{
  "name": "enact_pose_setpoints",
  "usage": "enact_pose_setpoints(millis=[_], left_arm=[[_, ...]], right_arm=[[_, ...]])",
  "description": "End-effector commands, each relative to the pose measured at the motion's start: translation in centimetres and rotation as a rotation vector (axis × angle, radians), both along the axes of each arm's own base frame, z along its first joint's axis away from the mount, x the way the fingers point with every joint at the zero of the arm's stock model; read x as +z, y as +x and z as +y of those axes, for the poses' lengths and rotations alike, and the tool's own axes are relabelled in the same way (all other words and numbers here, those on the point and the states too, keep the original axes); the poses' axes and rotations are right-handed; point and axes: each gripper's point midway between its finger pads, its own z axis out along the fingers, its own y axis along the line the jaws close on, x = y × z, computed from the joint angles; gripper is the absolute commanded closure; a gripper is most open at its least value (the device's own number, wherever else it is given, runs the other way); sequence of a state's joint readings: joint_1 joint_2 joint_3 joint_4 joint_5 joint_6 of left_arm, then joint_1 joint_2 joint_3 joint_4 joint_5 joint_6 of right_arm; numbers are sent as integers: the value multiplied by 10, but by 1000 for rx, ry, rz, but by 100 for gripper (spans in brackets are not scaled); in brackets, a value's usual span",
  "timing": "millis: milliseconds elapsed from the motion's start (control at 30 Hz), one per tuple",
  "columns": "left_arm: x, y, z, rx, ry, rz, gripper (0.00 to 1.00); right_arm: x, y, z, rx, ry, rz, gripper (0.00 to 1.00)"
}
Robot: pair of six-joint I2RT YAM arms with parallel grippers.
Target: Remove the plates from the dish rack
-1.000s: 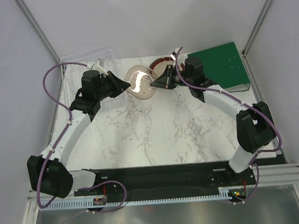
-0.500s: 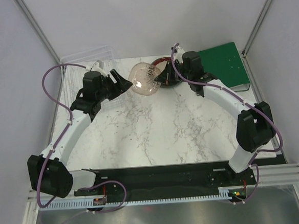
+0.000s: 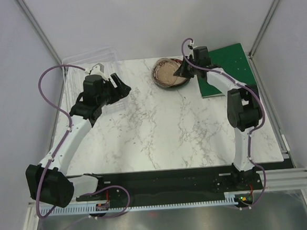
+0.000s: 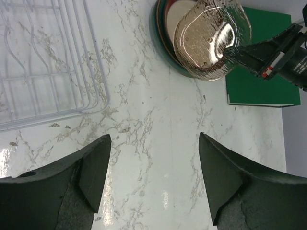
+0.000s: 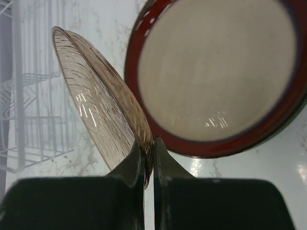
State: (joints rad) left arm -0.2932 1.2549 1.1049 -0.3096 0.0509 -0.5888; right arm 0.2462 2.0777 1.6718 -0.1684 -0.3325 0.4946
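A see-through brown plate (image 5: 96, 103) hangs tilted in my right gripper (image 5: 149, 148), which is shut on its rim. It hovers just over a red-rimmed plate (image 5: 220, 72) with a pale centre, which lies on a green plate (image 4: 154, 29) at the back of the table. From above, the held plate (image 3: 166, 73) covers that stack, with my right gripper (image 3: 182, 70) at its right edge. My left gripper (image 4: 154, 138) (image 3: 121, 83) is open and holds nothing, above bare marble between the stack and the clear dish rack (image 4: 43, 62) (image 3: 81, 61). No plate shows in the rack.
A flat green board (image 3: 226, 68) (image 4: 259, 86) lies just right of the plate stack, under my right arm. The rack stands at the table's back left corner, close to the left wall. White marble table (image 3: 165, 130) spreads in front.
My left gripper has opened, let go of the brown plate and drawn back towards the rack. My right gripper has carried the plate back and to the right, over the stack.
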Motion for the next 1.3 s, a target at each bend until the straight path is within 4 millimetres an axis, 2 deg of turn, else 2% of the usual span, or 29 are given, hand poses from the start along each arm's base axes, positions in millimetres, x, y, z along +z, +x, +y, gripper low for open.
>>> enact_pose_setpoints(millis=[0, 67, 100, 133, 200, 233, 300, 333, 400, 667, 733, 833, 867, 900, 1033, 1167, 1200, 1267], left_arm=[[-4, 4, 11, 0, 90, -18, 20], [-9, 6, 12, 3, 100, -8, 20], [-12, 6, 12, 2, 103, -1, 20], [-17, 8, 11, -2, 107, 11, 20], [-19, 10, 10, -4, 108, 17, 20], [-23, 11, 10, -6, 114, 24, 20], [-24, 12, 9, -10, 119, 27, 20], [-25, 13, 10, -8, 121, 30, 20], [-28, 15, 11, -7, 132, 28, 20], [-39, 17, 12, -10, 153, 44, 21], [-38, 17, 12, -10, 153, 44, 21], [-39, 16, 13, -10, 152, 46, 21], [-39, 16, 13, -8, 152, 43, 21], [-39, 16, 13, -9, 152, 45, 21], [-40, 13, 13, -7, 148, 46, 21], [-40, 11, 14, -7, 148, 45, 21], [-41, 10, 14, -7, 148, 46, 21], [-38, 7, 15, -7, 147, 38, 21]], right_arm=[[13, 30, -9, -21, 35, -37, 100], [3, 37, -10, -24, 33, -27, 100], [7, 43, -13, -36, 32, -39, 100], [-1, 46, -13, -38, 31, -27, 99], [4, 55, -15, -44, 43, -37, 99], [-4, 58, -14, -46, 42, -25, 98], [-1, 65, -16, -53, 49, -33, 97], [-8, 67, -17, -58, 48, -20, 95], [-11, 73, -17, -67, 47, -20, 94], [-15, 79, -26, -96, 15, -12, 86], [-15, 78, -29, -104, 4, -10, 74], [-20, 76, -31, -106, -14, -4, 70], [-21, 75, -33, -106, -17, -2, 62], [-21, 74, -32, -102, -18, -3, 43], [-21, 71, -36, -108, -41, 0, 27], [-17, 65, -47, -124, -97, -15, 25], [-8, 63, -49, -129, -104, -30, 24], [-7, 57, -54, -138, -134, -28, 22]])
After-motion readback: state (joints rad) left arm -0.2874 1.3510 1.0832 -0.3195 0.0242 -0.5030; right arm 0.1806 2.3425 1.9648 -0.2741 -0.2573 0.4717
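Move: The plate stack lies about 7 cm ahead of the right hand, level with it sideways and some 8 cm lower; the right fingers already pinch the clear ribbed plate by its rim, tilted over the stack. The green box is centred roughly 21 cm to this hand's right and 6 cm ahead, the dish rack some 35 cm to its left and about 2 cm ahead. From the empty, open left hand the stack is about 23 cm ahead, 19 cm to the right and 18 cm below. The right hand carries the clear ribbed plate forward about 7 cm and down some 3 cm, drifting slightly right, to lay it on the plate stack, then stops its reach and opens wide to let go of the rim, easing a couple of centimetres farther right and down with the open fingers. Meanwhile the left hand, empty and wide open beside the dish rack, sinks about 5 cm with a small roll that raises its left side. ##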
